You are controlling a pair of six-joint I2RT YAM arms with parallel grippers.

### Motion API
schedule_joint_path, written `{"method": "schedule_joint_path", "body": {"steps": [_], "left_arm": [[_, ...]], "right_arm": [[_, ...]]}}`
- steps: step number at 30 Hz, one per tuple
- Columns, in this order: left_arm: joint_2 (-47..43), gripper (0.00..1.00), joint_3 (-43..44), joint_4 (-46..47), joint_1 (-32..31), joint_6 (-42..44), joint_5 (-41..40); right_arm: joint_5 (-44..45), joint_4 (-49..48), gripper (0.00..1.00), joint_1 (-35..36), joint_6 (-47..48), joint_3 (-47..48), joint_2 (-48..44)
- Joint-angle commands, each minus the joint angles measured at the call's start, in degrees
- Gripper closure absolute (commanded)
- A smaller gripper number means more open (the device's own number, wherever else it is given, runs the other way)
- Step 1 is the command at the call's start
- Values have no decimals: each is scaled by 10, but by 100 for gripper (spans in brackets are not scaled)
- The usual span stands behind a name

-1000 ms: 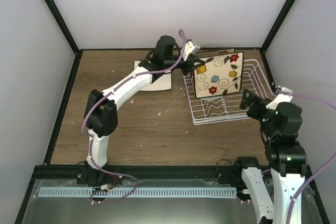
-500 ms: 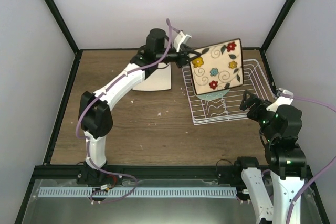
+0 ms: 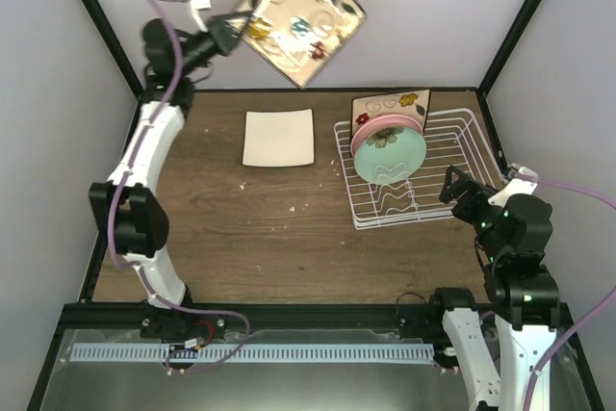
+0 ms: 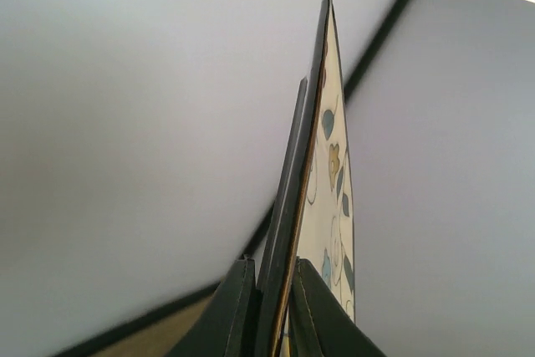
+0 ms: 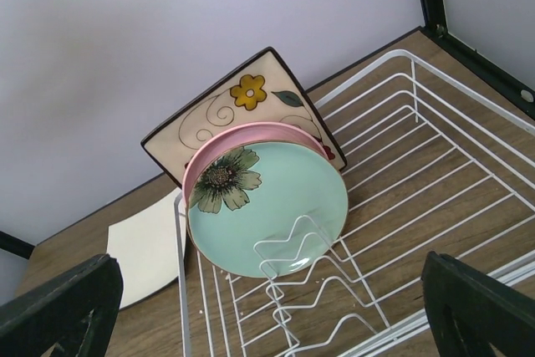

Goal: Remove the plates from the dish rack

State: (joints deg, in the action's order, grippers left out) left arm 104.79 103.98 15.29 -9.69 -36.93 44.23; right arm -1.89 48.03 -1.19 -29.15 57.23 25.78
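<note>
My left gripper (image 3: 229, 32) is raised high over the table's far left, shut on the edge of a square cream plate with coloured flowers (image 3: 303, 14). The left wrist view shows that plate (image 4: 330, 165) edge-on, pinched between the fingers of the left gripper (image 4: 269, 269). The white wire dish rack (image 3: 462, 146) stands at the right. In it lean a mint-green plate with a flower (image 5: 272, 202), a pink plate (image 5: 242, 135) behind it, and another square flowered plate (image 5: 226, 110) at the back. My right gripper (image 3: 460, 190) hovers open at the rack's near right corner, holding nothing.
A plain cream square plate (image 3: 279, 137) lies flat on the wooden table left of the rack. Black frame posts and white walls enclose the table. Wavy dividers (image 5: 322, 290) stand in the front of the rack.
My left arm has swung up and to the left, lifting the flowered square plate out of the rack and high into the air. The mint-green plate is now uncovered. The right arm has not moved.
</note>
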Motion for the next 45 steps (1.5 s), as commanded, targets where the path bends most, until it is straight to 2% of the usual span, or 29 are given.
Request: {"method": "schedule_joint_path", "body": {"steps": [1, 4, 10, 16, 29, 38, 45], "left_arm": [[-54, 96, -41, 195, 92, -206, -38], [-56, 96, -112, 188, 129, -262, -77], [-65, 96, -251, 133, 139, -293, -141], [-43, 96, -350, 182, 133, -357, -164], [1, 96, -429, 213, 45, -430, -255], [6, 96, -443, 189, -1, -448, -283], [8, 96, -448, 154, -11, -454, -294]], "right_arm": [[-3, -20, 0, 5, -14, -12, -2], [-11, -32, 0, 5, -19, -19, 7], [-25, -45, 0, 6, -24, -24, 25], [-30, -36, 0, 6, -28, -29, 25], [-57, -28, 0, 6, -36, -24, 51], [-48, -13, 0, 6, -25, -11, 54], [-44, -4, 0, 5, -23, -11, 48]]}}
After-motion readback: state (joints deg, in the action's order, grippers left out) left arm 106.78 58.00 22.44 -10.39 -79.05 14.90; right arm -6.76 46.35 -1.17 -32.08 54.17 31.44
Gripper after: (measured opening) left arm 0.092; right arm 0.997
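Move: The left hand already grips one edge of the patterned plate, high above the table. The white plate lying flat, where it is being taken, is about 5 cm ahead of this hand, 2 cm to its right and 46 cm below. The green plate in the dish rack lies some 32 cm to the right and 8 cm back, the rack's middle about 40 cm right and 9 cm back. From the right hand, the white plate is roughly 32 cm ahead, 37 cm left and 33 cm below. Sweeping left some 17 cm and then dropping fast, the left hand comes back right about 10 cm as it sinks the last few centimetres, ending 36 cm lower beside the white plate's left edge. It keeps its pinch on the patterned plate and turns some 75 degrees, fingers tipping downward, to lay the plate over. The right hand, fingers open, eases forward and down about 3 cm each towards the rack. ##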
